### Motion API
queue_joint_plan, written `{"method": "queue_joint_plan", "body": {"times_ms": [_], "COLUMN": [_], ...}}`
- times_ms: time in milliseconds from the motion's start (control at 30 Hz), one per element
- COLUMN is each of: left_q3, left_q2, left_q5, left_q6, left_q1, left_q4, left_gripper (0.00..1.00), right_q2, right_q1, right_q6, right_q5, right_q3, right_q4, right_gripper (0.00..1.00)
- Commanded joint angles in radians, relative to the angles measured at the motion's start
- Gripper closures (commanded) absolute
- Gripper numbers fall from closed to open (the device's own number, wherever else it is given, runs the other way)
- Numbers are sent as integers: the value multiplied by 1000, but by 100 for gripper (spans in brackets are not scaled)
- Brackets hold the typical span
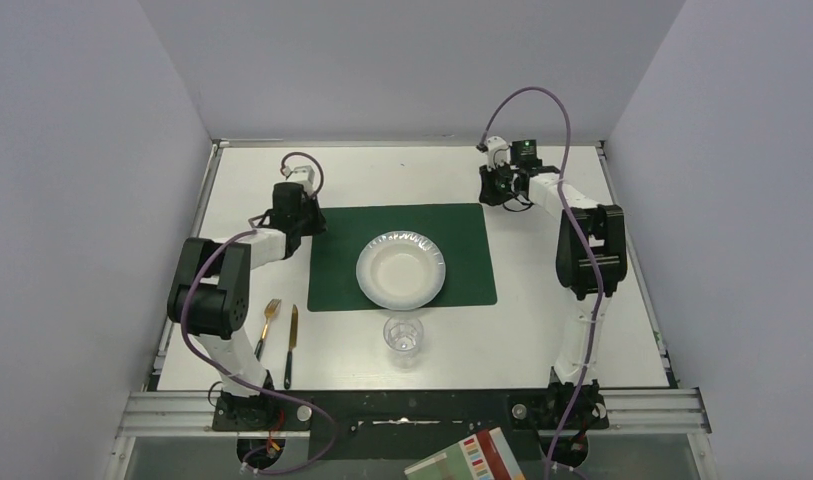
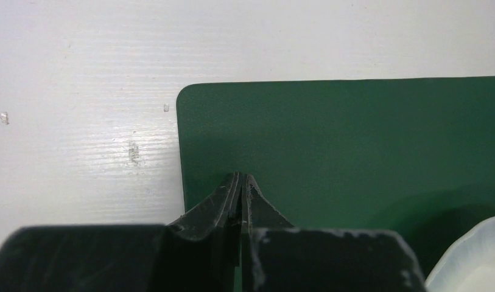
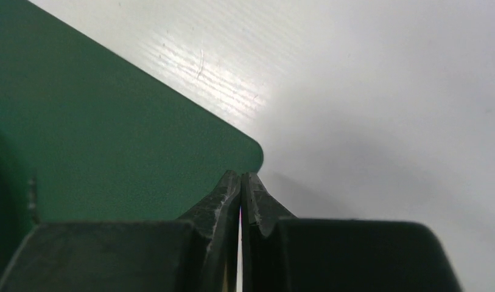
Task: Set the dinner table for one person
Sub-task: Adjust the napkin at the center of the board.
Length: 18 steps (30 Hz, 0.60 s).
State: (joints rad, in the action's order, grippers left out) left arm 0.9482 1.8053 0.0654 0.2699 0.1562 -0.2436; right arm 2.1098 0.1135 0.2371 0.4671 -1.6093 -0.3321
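The dinner table is a white top with a dark green placemat in its middle. A white paper plate lies on the mat. In front of the mat stands a clear plastic cup, with a fork and a knife lying to its left. My left gripper is shut with its tips low over the placemat, just inside the far left corner. My right gripper is shut at the far right corner of the placemat. Nothing shows between either pair of jaws.
Grey walls close in the table on three sides. The plate's rim shows at the lower right of the left wrist view. Bare white tabletop lies beyond the right gripper. A coloured booklet lies below the front rail.
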Motion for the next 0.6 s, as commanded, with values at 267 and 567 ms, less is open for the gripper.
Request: {"method": "queue_joint_plan", "body": {"times_ms": [267,567], "left_q3": [94,158], "left_q2": [37,102], "left_q5": [-80,-71], "left_q6": [-24,-16], "left_q1": [8,7], "left_q4": [-17,9], "left_gripper": [100,100], "right_q2": [65,66], "right_q1": [26,16], "right_q6": [-1,57], "right_q5": [80,54], "right_q3": [-59,14], "right_q4": [-54,-99], "right_gripper": [100,100]}}
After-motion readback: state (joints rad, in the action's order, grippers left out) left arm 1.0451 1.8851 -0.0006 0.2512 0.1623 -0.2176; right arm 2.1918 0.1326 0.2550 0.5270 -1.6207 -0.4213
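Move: The napkin's far left corner lies about 6 cm ahead and 3 cm left of the left hand, roughly 1 cm lower; the plate's middle is some 14 cm back and 21 cm right. The napkin's far right corner is about 1 cm ahead and 1 cm left of the right hand, 5 cm below; the plate is some 20 cm back and 23 cm left of that hand. Fingers shut, the right hand sinks about 4 cm and back onto the napkin's corner; the left edges 2 cm forward. ##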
